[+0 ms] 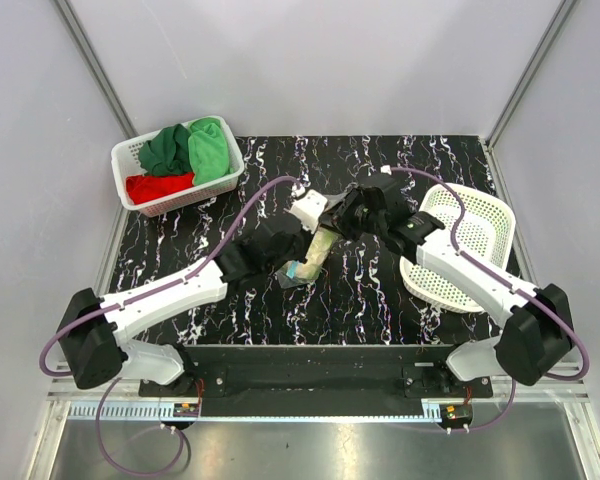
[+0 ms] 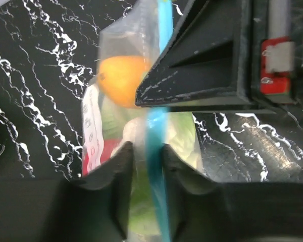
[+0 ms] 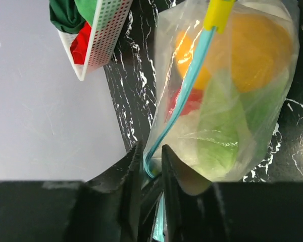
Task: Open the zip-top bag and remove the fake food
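Observation:
The clear zip-top bag (image 1: pixel 318 252) hangs between both grippers over the middle of the black marbled table. Its teal zip strip (image 3: pixel 184 88) carries a yellow slider (image 3: pixel 218 12). The fake food is inside it: a round orange (image 3: pixel 257 45), a red piece (image 3: pixel 189 103), green leafy pieces (image 3: pixel 222 126) and a pale cabbage-like piece (image 3: pixel 182 136). My left gripper (image 2: pixel 147 151) is shut on the bag at the zip strip (image 2: pixel 156 131); the orange (image 2: pixel 121 78) shows above it. My right gripper (image 3: pixel 151 154) is slightly open around the bag's edge at one end of the strip.
A white mesh basket (image 1: pixel 122 160) with green and red cloths stands at the back left and also shows in the right wrist view (image 3: pixel 108 30). An empty white mesh basket (image 1: pixel 470 245) lies tilted at the right. Grey walls surround the table.

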Available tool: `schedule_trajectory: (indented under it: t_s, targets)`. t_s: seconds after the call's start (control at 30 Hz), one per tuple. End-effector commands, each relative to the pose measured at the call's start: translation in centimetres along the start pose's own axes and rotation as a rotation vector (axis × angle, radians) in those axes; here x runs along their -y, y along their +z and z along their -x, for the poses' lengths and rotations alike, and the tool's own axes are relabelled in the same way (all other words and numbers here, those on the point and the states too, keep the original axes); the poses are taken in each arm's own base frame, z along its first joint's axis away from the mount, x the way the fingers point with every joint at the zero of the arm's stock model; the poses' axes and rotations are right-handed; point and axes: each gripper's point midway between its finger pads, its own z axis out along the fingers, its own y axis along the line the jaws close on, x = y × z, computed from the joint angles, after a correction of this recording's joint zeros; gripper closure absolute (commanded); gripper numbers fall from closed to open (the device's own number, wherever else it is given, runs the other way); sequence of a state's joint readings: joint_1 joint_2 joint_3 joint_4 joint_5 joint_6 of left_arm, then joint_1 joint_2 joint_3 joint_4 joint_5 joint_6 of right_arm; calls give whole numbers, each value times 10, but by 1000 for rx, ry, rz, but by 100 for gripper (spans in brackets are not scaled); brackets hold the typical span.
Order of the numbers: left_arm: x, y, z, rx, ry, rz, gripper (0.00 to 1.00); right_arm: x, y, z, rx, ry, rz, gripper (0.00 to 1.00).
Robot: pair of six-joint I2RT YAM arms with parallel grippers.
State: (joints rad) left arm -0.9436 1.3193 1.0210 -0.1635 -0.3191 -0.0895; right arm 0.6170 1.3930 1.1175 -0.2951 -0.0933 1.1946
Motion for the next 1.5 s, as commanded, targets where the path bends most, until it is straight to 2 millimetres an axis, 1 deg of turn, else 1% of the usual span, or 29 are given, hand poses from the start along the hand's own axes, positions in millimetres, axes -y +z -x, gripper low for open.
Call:
schedule_trajectory:
  t_s: [0.0,0.03,0.07,0.1,0.13,0.17,0.2,0.23,0.27,0.3,0.4,0.5,0.53,0.57,0.6,0.67,0.73,0.83,0.87,0.93,0.97,1.0,1.07,1.1,1.17,1.2,1.33,1.4,1.47]
  targets:
    - [-2,-1,22,63,-45,-12,93,-29,-17,8,45,-112,106,64]
    - [-4,-2,19,53,-50,-9,99,-31,-18,9,48,-175,117,52]
    - [-11,-5,19,53,-60,3,100,-33,-21,9,46,-210,126,47]
    - [-14,-6,16,41,-70,8,100,-33,-23,12,53,-247,130,38]
    - [-14,-8,11,30,-75,-4,100,-30,-26,20,77,-311,129,31]
    - [-21,-13,14,44,-88,1,100,-33,-34,27,103,-344,139,17]
    - [-22,-15,14,47,-100,-13,100,-29,-37,33,118,-376,131,12]
    - [-23,-17,11,45,-106,-23,100,-22,-41,49,158,-429,117,9]
    - [-29,-18,11,47,-120,-26,100,-23,-49,58,192,-459,122,1]
    - [-26,-24,15,62,-128,-68,100,-18,-50,67,220,-498,126,0]
    - [-31,-31,15,72,-138,-83,100,-11,-52,92,299,-657,154,0]
    - [-34,-36,17,74,-155,-114,100,-9,-46,97,284,-798,222,0]
    - [-35,-39,19,82,-163,-122,100,-16,-46,99,300,-865,262,0]
    - [-40,-39,19,84,-171,-116,100,-18,-42,88,252,-914,326,0]
    - [-34,-42,19,83,-175,-162,100,-22,-39,81,251,-975,400,0]
    - [-35,-45,21,94,-181,-180,100,-23,-38,60,202,-1110,536,0]
    - [-33,-49,21,99,-188,-229,100,-19,-36,54,231,-1200,595,0]
    - [-25,-54,19,95,-193,-304,100,-11,-35,38,231,-1346,701,0]
    - [-28,-56,20,101,-196,-312,100,-7,-33,30,214,-1382,745,0]
    - [-26,-59,18,99,-198,-357,100,-3,-27,33,267,-1442,753,0]
    - [-24,-61,18,99,-197,-374,100,2,-18,38,271,-1440,725,0]
    - [-20,-64,18,99,-194,-414,100,-2,-16,38,261,-1459,739,0]
    - [-19,-66,18,98,-197,-449,100,1,-8,28,190,-1516,795,0]
    - [-14,-68,18,94,-195,-486,100,-7,-8,31,194,-1522,806,0]
    - [-16,-68,18,89,-203,-503,100,-7,-1,33,186,-1523,801,0]
    - [-14,-68,17,85,-204,-522,100,-13,1,38,191,-1527,795,0]
    - [-20,-65,13,66,-202,-507,100,-18,8,45,172,-1547,776,0]
    - [-22,-64,12,57,-198,-510,100,-18,9,44,161,-1562,784,0]
    - [-22,-62,8,30,-202,-506,100,-16,10,40,125,-1550,794,4]
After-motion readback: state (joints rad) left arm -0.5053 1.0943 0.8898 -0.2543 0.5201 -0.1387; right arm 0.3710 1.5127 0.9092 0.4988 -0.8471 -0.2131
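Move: Between the left fingertips lies the blue zip strip; the cabbage hangs in the bag about 5 cm back, 2 cm right and 8 cm below that hand, the orange 3 cm ahead, 7 cm right and 6 cm below. From the right hand, beside it on the same strip, the yellow zip slider is some 8 cm ahead and 4 cm right, about level; the orange is 2 cm ahead, 3 cm right, 6 cm lower. Pinching the strip shut, the left hand draws it about 5 cm left, then some 3 cm back, twisting clockwise. The right hand opens wide, lets go and pulls off right, forward and up about 10 cm, then swings back left and down, rolling roughly 90 degrees until its fingers point left, and finishes forward and up with them open about the yellow slider. ##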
